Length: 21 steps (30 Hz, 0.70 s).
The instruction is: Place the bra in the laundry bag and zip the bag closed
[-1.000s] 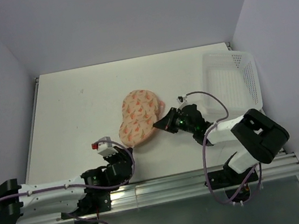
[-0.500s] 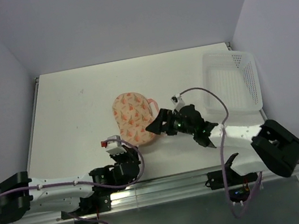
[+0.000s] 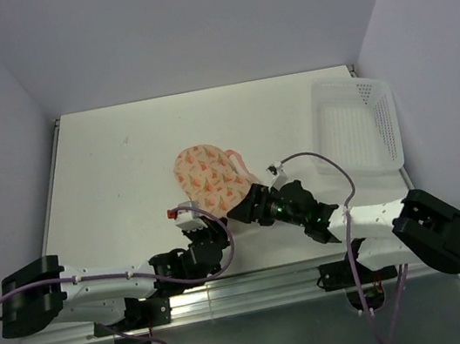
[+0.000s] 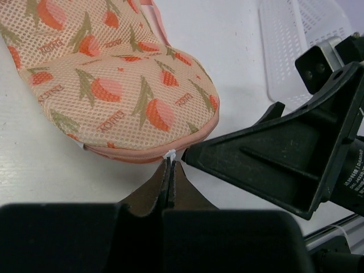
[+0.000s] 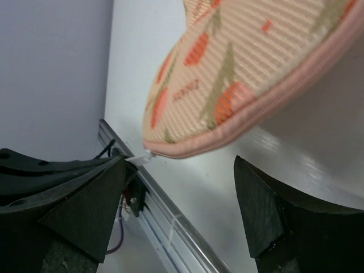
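The laundry bag (image 3: pixel 209 182) lies mid-table, a peach mesh pouch with orange print (image 4: pixel 108 85), and its pink zipper edge (image 5: pixel 250 116) looks shut. The bra is hidden. My left gripper (image 4: pixel 169 162) is shut on the small white zipper pull (image 4: pixel 169 154) at the bag's near end, and in the top view it (image 3: pixel 219 221) sits at that near edge. My right gripper (image 3: pixel 240 207) is open just right of that end. Its fingertips (image 5: pixel 181 165) stand wide apart below the bag's edge, holding nothing.
A white perforated basket (image 3: pixel 360 128) stands at the table's right side, also showing in the left wrist view as the basket (image 4: pixel 296 45). One black right finger (image 4: pixel 273 153) lies close beside my left fingertips. The table's metal front rail (image 5: pixel 170 222) runs just below.
The right gripper opened, let go of the bag and slid toward the bag's near end. The left gripper moved right along the front. The bag shifted left and now lies as one oval.
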Motion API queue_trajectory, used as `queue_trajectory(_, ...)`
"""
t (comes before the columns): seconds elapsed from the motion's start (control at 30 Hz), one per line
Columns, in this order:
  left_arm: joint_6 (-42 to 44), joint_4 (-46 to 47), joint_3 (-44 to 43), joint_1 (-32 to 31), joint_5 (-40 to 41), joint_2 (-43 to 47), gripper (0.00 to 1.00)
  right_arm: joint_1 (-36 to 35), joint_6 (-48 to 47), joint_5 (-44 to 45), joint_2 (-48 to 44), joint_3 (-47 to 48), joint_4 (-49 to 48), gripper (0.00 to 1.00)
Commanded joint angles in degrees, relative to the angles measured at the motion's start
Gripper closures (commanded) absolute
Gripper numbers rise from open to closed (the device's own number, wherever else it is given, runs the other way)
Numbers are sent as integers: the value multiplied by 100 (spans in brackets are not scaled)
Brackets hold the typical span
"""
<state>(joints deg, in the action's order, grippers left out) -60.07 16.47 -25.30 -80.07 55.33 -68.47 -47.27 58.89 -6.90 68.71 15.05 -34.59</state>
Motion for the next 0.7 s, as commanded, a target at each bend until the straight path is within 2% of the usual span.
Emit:
queue_trajectory(0.0,-39,155,-19,-35,-14,97,100,-11,105,74,99,253,-584,17)
queue_trajectory(0.13,-66,286,113,-35,-57,184,100,7,105,232,178,305,-549,20)
queue_trajectory(0.2,-13,322,96,-35,-75,167,100,68,140,320,336,332,-610,33)
queue_trajectory(0.23,-22,261,87,-35,-75,158,100,147,140,373,389,349,-637,51)
queue_trajectory(0.27,-31,217,78,-35,-66,150,100,191,140,408,406,358,-646,55)
queue_trajectory(0.3,-39,190,104,-35,-58,158,100,244,140,443,398,358,-663,65)
queue_trajectory(0.37,-92,59,226,-35,21,219,100,375,96,478,345,341,-663,90)
queue_trajectory(0.43,-310,-143,341,-9,161,325,100,507,52,409,293,323,-619,100)
queue_trajectory(0.53,-671,-819,543,36,276,562,100,788,-9,251,231,262,-575,100)
queue_trajectory(0.67,-1505,-2259,710,79,487,1001,100,1149,-88,66,152,165,-540,100)
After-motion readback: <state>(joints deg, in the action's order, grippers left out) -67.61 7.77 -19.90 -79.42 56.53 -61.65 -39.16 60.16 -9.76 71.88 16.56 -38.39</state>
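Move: The zip edge of the laundry bag, near its right end, lies about 2 cm ahead and 1 cm left of the right hand's open fingers, level with them. The bag's middle is some 8 cm ahead, 9 cm left and a little lower; the pink strap 10 cm ahead, 2 cm right. The left hand holds the zip pull; the white tip on the zip edge is roughly 5 cm left and 2 cm ahead, and the spot to be gripped 5 cm right and 4 cm ahead. The right fingers shut from wide open on the bag's zip edge and pinch it, while that hand goes forward about 4 cm and then, once shut, also draws nearly 2 cm right. The left hand keeps its closed hold on the zip pull, almost still at first, then draws it some 4 cm left and 2.5 cm down, away from the right hand and towards the white tip. ##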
